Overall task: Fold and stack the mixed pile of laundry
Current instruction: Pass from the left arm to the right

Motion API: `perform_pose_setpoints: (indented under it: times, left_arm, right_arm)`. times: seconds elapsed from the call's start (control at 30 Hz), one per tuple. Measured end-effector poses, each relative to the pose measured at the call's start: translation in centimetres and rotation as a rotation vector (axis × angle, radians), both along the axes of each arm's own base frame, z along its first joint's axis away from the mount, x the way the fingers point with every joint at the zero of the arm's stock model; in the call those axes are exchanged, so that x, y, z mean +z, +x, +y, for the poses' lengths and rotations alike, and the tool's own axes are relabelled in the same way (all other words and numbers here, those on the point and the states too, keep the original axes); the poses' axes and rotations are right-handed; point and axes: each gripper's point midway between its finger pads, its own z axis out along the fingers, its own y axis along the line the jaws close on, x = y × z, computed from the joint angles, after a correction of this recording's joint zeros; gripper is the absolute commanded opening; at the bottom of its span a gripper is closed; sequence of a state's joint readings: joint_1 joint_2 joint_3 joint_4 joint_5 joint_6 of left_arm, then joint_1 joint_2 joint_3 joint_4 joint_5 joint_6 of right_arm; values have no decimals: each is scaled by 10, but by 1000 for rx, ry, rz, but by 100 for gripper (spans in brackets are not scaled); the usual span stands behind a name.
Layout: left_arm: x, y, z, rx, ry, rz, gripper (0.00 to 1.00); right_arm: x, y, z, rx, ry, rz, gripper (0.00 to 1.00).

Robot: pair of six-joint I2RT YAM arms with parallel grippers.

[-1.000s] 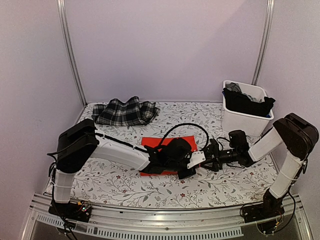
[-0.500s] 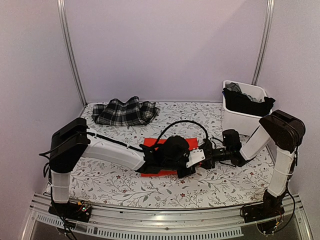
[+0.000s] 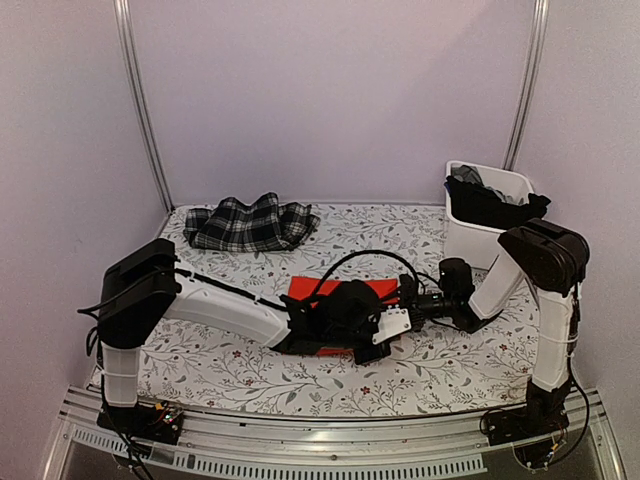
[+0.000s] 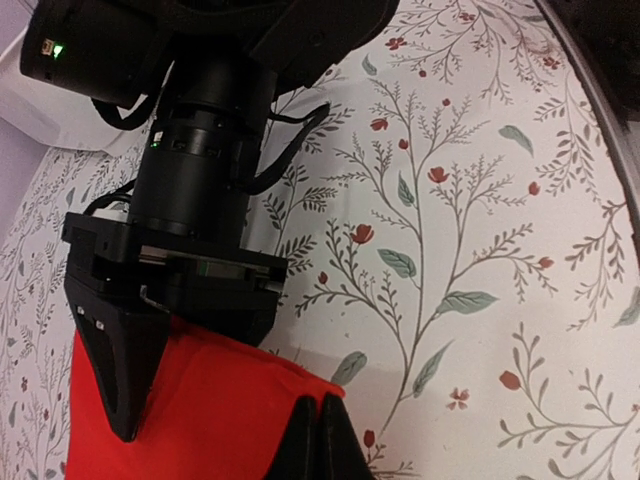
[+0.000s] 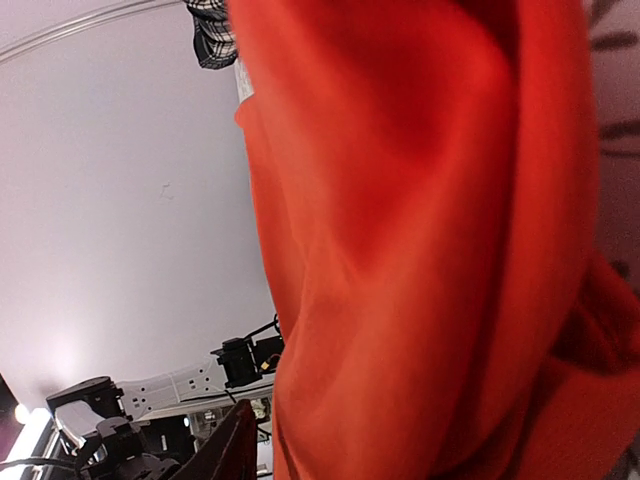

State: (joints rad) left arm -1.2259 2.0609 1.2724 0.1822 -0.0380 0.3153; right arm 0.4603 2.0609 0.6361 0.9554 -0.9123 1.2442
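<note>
The orange-red garment (image 3: 335, 289) lies mid-table, mostly covered by my left wrist. My left gripper (image 3: 378, 345) is low over its near right corner. In the left wrist view the left gripper (image 4: 322, 440) is shut, pinching that corner of the red cloth (image 4: 220, 410). My right gripper (image 3: 405, 298) reaches in from the right at the cloth's right edge. One of its fingers (image 4: 120, 370) lies over the red cloth. In the right wrist view the cloth (image 5: 420, 250) fills the frame beside one fingertip (image 5: 235, 450); the other is hidden. The plaid garment (image 3: 250, 225) lies back left.
A white bin (image 3: 487, 245) stands at the back right with dark garments (image 3: 495, 205) hanging over its rim. The floral tablecloth (image 3: 230, 365) covers the table. Metal posts (image 3: 140, 100) rise at both back corners. A black cable (image 3: 365, 255) arcs over the left wrist.
My right arm has folded in and moved left, bringing its gripper onto the red cloth's right edge while its jaws narrowed. The left gripper has stayed shut on the cloth, shifting only slightly.
</note>
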Motion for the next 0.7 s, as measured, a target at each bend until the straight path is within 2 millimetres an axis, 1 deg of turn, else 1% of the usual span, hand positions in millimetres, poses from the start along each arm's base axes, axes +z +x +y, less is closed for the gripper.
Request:
perform_pose_setpoints:
  times: [0.07, 0.13, 0.17, 0.23, 0.3, 0.37, 0.4, 0.43, 0.53, 0.6, 0.7]
  left_arm:
    - [-2, -1, 1, -1, 3, 1, 2]
    - [-3, -1, 1, 2, 6, 1, 15]
    - [-3, 0, 2, 10, 6, 0, 24]
    - [-1, 1, 3, 23, 3, 2, 40]
    - [3, 2, 7, 46, -7, 14, 53]
    - [11, 5, 15, 76, -25, 30, 68]
    - [18, 6, 21, 99, -45, 46, 72]
    - [25, 7, 27, 120, -64, 59, 75]
    - [47, 14, 48, 184, -125, 81, 78]
    - [64, 24, 63, 243, -178, 90, 79]
    - [81, 36, 80, 308, -245, 98, 80]
  right_arm:
    - [-1, 2, 1, 0, 4, 3, 26]
    - [-1, 3, 2, 4, 5, -3, 13]
    - [-1, 4, 3, 4, 3, 4, 10]
    - [-2, 5, 3, 11, -10, 0, 4]
    - [-4, 5, 2, 17, -43, 3, 1]
    - [-8, 2, -1, 26, -91, 3, 0]
    - [-10, 1, -3, 29, -122, 5, 0]
    - [-12, -2, -6, 34, -157, 4, 0]
    - [-13, -7, -14, 55, -234, -14, 0]
    - [-11, -9, -22, 70, -288, -26, 0]
    - [-7, -12, -38, 82, -379, -39, 0]
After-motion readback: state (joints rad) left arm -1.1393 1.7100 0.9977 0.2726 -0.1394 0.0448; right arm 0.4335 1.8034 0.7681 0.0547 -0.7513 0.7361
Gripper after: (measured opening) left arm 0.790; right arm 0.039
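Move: The left fingers hold the near right corner of the folded red cloth, raised a little off the table. From them the cloth's middle lies about 7 cm left, 7 cm ahead and 6 cm below, and the right gripper some 9 cm ahead and 3 cm to the right. The right fingers, half open, have the cloth's right edge at their tips, about 1 cm left. From them the plaid pile is about 28 cm ahead and 38 cm left, the white basket 20 cm ahead and 28 cm right. The right fingers shut on the right edge of the red cloth, then, keeping their pinch, draw it about 4 cm to the right while tipping some 20 degrees downward. The left fingers hold their corner until that grip closes, open wide and let go, and the left hand swings up and left, about 8 cm each way, also drifting forward over the cloth and turning counter-clockwise. ##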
